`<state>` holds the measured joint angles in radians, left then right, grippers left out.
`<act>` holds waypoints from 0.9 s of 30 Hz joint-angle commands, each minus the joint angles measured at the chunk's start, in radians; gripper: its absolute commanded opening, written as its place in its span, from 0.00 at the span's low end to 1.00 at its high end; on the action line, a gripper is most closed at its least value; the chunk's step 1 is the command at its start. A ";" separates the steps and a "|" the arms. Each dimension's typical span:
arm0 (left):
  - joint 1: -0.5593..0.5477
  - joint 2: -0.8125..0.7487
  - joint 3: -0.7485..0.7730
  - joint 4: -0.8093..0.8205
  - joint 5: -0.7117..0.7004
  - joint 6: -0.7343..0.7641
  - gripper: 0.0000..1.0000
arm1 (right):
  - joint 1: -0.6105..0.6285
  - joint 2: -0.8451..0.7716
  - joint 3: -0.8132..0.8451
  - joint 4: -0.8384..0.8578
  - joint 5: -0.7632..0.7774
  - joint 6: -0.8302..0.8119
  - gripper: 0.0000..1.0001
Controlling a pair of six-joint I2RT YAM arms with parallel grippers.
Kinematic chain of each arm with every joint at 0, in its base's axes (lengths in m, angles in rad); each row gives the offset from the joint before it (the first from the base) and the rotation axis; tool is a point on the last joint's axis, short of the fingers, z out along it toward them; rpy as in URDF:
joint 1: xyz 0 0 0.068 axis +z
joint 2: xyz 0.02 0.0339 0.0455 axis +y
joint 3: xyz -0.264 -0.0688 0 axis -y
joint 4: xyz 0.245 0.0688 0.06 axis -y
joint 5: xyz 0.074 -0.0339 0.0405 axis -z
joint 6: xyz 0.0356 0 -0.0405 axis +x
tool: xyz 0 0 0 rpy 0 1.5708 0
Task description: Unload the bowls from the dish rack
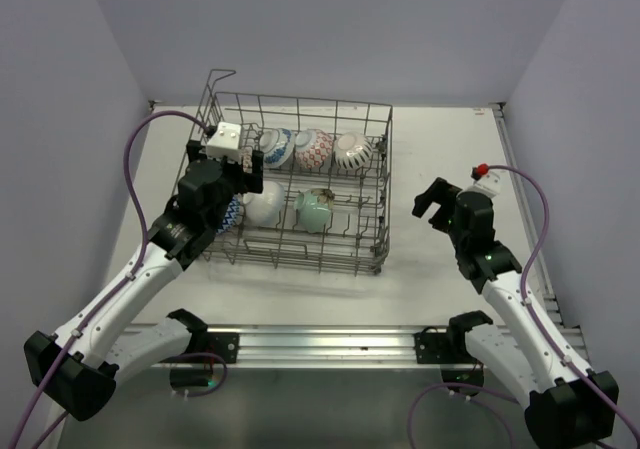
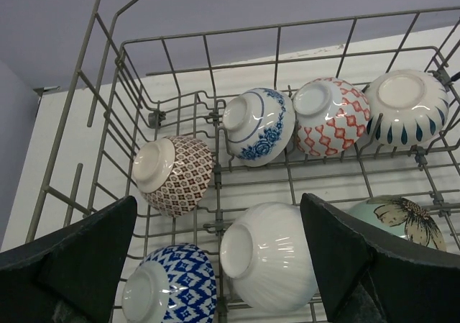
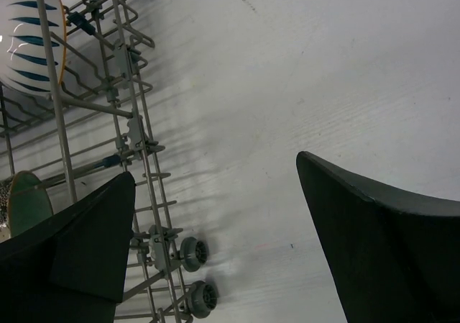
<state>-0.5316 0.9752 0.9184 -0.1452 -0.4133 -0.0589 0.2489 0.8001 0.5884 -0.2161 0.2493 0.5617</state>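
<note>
The grey wire dish rack [image 1: 300,254] stands mid-table and holds several bowls tipped on their sides. The left wrist view shows a brown-patterned bowl [image 2: 172,175], a blue floral one [image 2: 257,125], a red-patterned one [image 2: 330,116] and a blue-teardrop one [image 2: 406,107] in the back row. A ribbed white bowl [image 2: 269,258], a blue-and-white bowl [image 2: 169,287] and a pale green flowered bowl [image 2: 399,219] sit in front. My left gripper [image 2: 218,208] hovers open above the white bowl [image 1: 265,205], touching nothing. My right gripper [image 1: 428,202] hangs open over bare table just right of the rack [image 3: 93,107].
The rack has a raised wire handle [image 1: 222,73] at its back left corner and small wheels [image 3: 192,253] along its right side. Walls close in the table at back, left and right. A metal rail [image 1: 320,344] runs along the near edge between the arm bases.
</note>
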 commanded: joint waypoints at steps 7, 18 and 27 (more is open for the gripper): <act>-0.010 -0.001 0.037 0.012 -0.039 0.007 1.00 | 0.003 -0.019 -0.022 0.050 0.019 0.014 0.99; -0.021 -0.046 0.043 -0.017 -0.073 -0.058 1.00 | 0.003 -0.006 0.037 0.066 -0.206 -0.059 0.99; -0.021 -0.125 -0.035 -0.028 -0.314 -0.047 1.00 | 0.085 0.004 0.113 0.315 -0.541 0.148 0.99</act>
<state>-0.5465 0.8856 0.8940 -0.2043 -0.6037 -0.0940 0.2737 0.8047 0.6685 -0.0982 -0.1329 0.5991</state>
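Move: The blue zigzag bowl is about 6 cm back of the left hand, 3 cm to its left and 20 below; at that height the brown bowl lies 12 cm ahead and 3 left, the white bowl 2 back and 8 right. The green bowl is some 31 cm left of the right hand, level with it fore-and-aft and 8 below; the striped bowl is 17 ahead, 22 left, and the rack's right side 5 ahead, 15 left, both similarly low. After a slight dip, the right hand sweeps about 8 cm left and rises 6 or 7 cm towards the rack's right side and the green bowl, turning some 20 degrees counter-clockwise and rolling left side up, fingers open. The left hand, also open, eases nearly 4 cm left and 2 cm back, high over the rack towards the zigzag bowl, turning about 10 degrees counter-clockwise. ##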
